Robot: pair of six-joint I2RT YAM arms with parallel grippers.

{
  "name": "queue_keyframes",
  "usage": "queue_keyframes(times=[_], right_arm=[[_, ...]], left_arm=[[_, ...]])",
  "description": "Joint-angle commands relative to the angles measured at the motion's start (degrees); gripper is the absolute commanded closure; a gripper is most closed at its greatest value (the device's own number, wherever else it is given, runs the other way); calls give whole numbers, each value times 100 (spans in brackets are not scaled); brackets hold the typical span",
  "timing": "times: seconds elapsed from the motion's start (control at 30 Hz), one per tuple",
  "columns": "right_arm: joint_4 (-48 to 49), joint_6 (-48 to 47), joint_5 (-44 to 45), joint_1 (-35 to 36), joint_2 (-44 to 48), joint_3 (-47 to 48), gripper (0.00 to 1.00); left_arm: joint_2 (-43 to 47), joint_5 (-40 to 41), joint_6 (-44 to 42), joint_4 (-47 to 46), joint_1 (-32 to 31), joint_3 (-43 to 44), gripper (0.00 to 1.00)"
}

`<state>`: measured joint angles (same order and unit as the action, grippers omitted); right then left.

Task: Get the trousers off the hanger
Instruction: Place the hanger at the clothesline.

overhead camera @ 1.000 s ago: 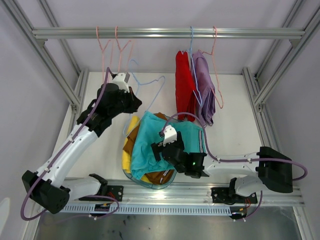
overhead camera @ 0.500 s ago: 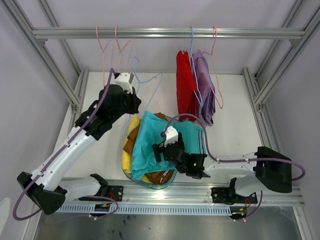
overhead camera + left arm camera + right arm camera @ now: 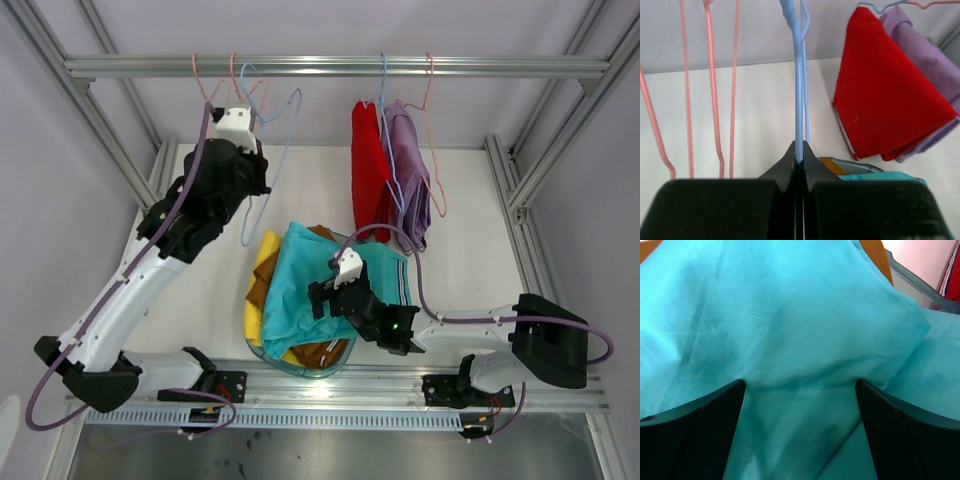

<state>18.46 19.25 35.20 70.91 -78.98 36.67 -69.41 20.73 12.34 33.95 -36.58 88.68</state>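
Observation:
Red trousers (image 3: 368,170) and lilac trousers (image 3: 412,185) hang folded over hangers on the rail (image 3: 480,66). Both also show in the left wrist view, the red trousers (image 3: 885,100) in front of the lilac trousers (image 3: 927,47). Teal trousers (image 3: 290,290) lie on top of yellow trousers (image 3: 262,250) and brown trousers (image 3: 320,352) in a clear tub (image 3: 300,366). My left gripper (image 3: 258,182) is shut on a bare blue hanger (image 3: 285,135), raised close to the rail; the blue hanger (image 3: 799,100) is pinched at my left gripper (image 3: 798,154). My right gripper (image 3: 322,295) stands open just over the teal trousers (image 3: 790,315), right gripper (image 3: 800,385) empty.
Bare pink hangers (image 3: 215,95) hang on the rail's left part, seen as pink hangers (image 3: 710,75) beside the blue one. The tub rim (image 3: 912,282) lies right of my right fingers. Frame posts (image 3: 545,160) flank the white table (image 3: 470,260).
My left arm has lifted the bare blue hanger up toward the rail beside the pink hangers. The right gripper has barely shifted over the teal trousers.

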Motion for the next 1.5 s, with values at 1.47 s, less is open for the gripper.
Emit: queue_keyframes(times=[1.47], right_arm=[[1002, 44, -1472, -842, -1234, -133, 3]], left_arm=[[-1840, 195, -276, -240, 599, 634, 99]])
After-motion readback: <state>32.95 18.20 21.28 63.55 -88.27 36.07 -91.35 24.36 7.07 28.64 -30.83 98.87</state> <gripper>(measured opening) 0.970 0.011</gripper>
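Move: The empty blue hanger is already in the left fingers; its place on the clothesline bar is about 20 cm ahead, 16 above and 2 to the right. Pink hangers hang about 8 and 16 cm left of that hand, some 18 ahead; the red trousers hang 24 right, 18 ahead. Just under the open right hand lie the teal trousers, middle 2 cm ahead and 2 right; the yellow trousers show 13 left, 2 ahead. The blue hanger is carried forward about 11 cm to the clothesline in the left hand's shut fingers, rising about 3 cm on the way, then lowered some 8 cm so its hook comes onto the bar, while the wrist rolls its left side up and turns slightly counter-clockwise. The right hand, wide open, eases some 4 cm forward, left and down into the teal trousers. ##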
